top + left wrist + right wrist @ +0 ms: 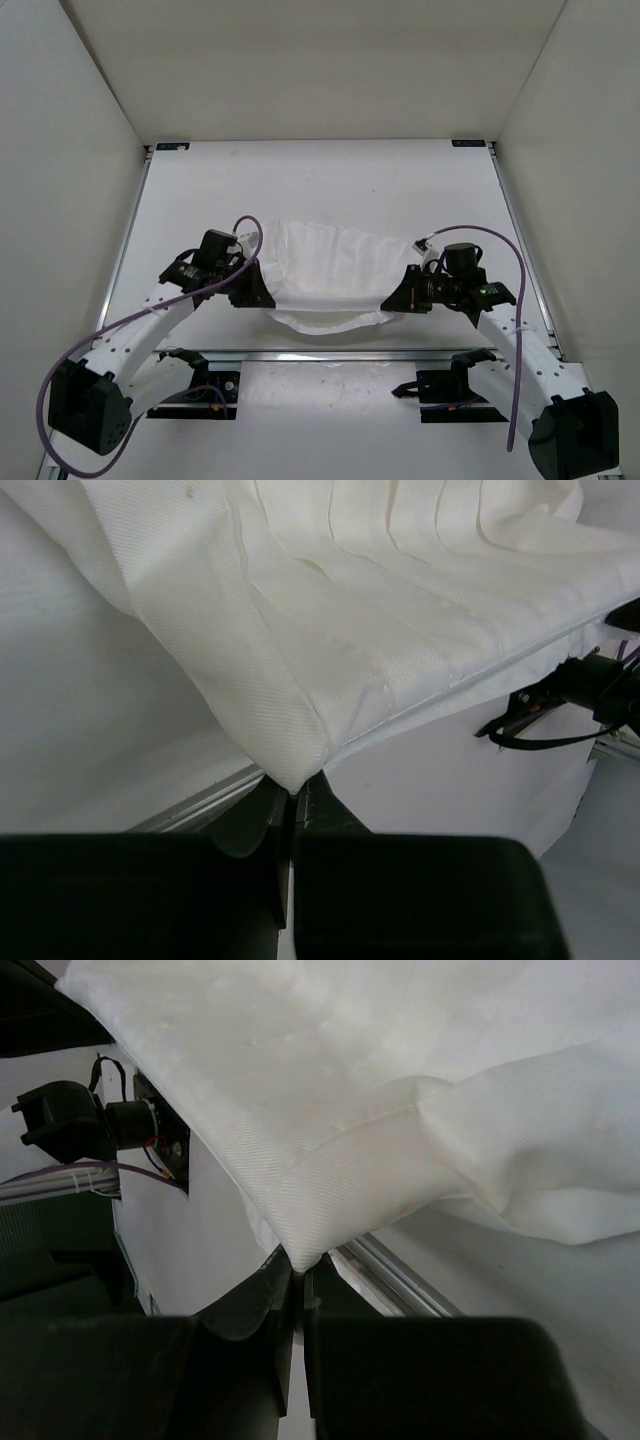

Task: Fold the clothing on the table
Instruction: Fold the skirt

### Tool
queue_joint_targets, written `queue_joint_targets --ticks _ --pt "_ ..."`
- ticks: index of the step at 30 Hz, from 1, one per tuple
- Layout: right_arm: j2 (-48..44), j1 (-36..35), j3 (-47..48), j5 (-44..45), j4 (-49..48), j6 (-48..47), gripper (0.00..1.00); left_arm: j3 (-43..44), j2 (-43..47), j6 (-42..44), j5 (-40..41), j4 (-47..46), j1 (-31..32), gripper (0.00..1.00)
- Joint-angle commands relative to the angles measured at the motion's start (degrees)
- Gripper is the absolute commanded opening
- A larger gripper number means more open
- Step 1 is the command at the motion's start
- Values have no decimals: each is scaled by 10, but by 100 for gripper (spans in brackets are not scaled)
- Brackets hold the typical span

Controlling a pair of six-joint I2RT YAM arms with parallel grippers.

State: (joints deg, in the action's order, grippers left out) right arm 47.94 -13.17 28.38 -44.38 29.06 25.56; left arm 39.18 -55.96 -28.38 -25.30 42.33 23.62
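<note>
The white clothing (325, 272) hangs stretched between my two grippers above the near part of the table (330, 180), its lower edge sagging toward the rail. My left gripper (262, 296) is shut on the clothing's left corner; in the left wrist view the corner of the clothing (290, 750) is pinched in my left gripper (297, 792). My right gripper (392, 300) is shut on the right corner; in the right wrist view the clothing (300, 1160) runs into the closed right gripper (300, 1272). The fabric shows ribbed creases and a hemmed edge.
A metal rail (330, 354) crosses the table's near side under the hanging cloth. White walls (60, 130) enclose the table on three sides. Black corner brackets (172, 147) mark the far corners. Purple cables (500, 240) loop from both arms.
</note>
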Motion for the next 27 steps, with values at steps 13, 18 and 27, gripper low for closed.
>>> queue_joint_targets --ticks 13,18,27 --pt "362 119 471 101 14 -139 0 532 -419 108 125 -22 -87 0" --pt "532 176 819 67 61 -148 0 846 -557 112 147 -4 -101 0" --pt "426 147 692 149 -23 -201 0 587 -375 173 252 -164 -41 0"
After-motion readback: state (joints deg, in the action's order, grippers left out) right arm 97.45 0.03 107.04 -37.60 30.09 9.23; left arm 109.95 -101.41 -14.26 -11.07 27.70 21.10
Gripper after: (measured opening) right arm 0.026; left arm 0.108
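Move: Each hand already pinches one corner of the skirt's band, the hands some 24 cm apart. From the left hand, the skirt's body lies about 11 cm ahead, 12 cm to the right and 7 cm below; the far edge is roughly 50 cm ahead, its middle 11 cm right, 10 cm below. From the right hand, the body is about 11 cm ahead, 12 cm left, 8 cm below, the far edge's middle 50 cm ahead, 13 cm left, 11 cm below. Skirt corners still pinched, both hands sweep forward 32 cm towards the far edge, rising 24, wrists tipping up. ##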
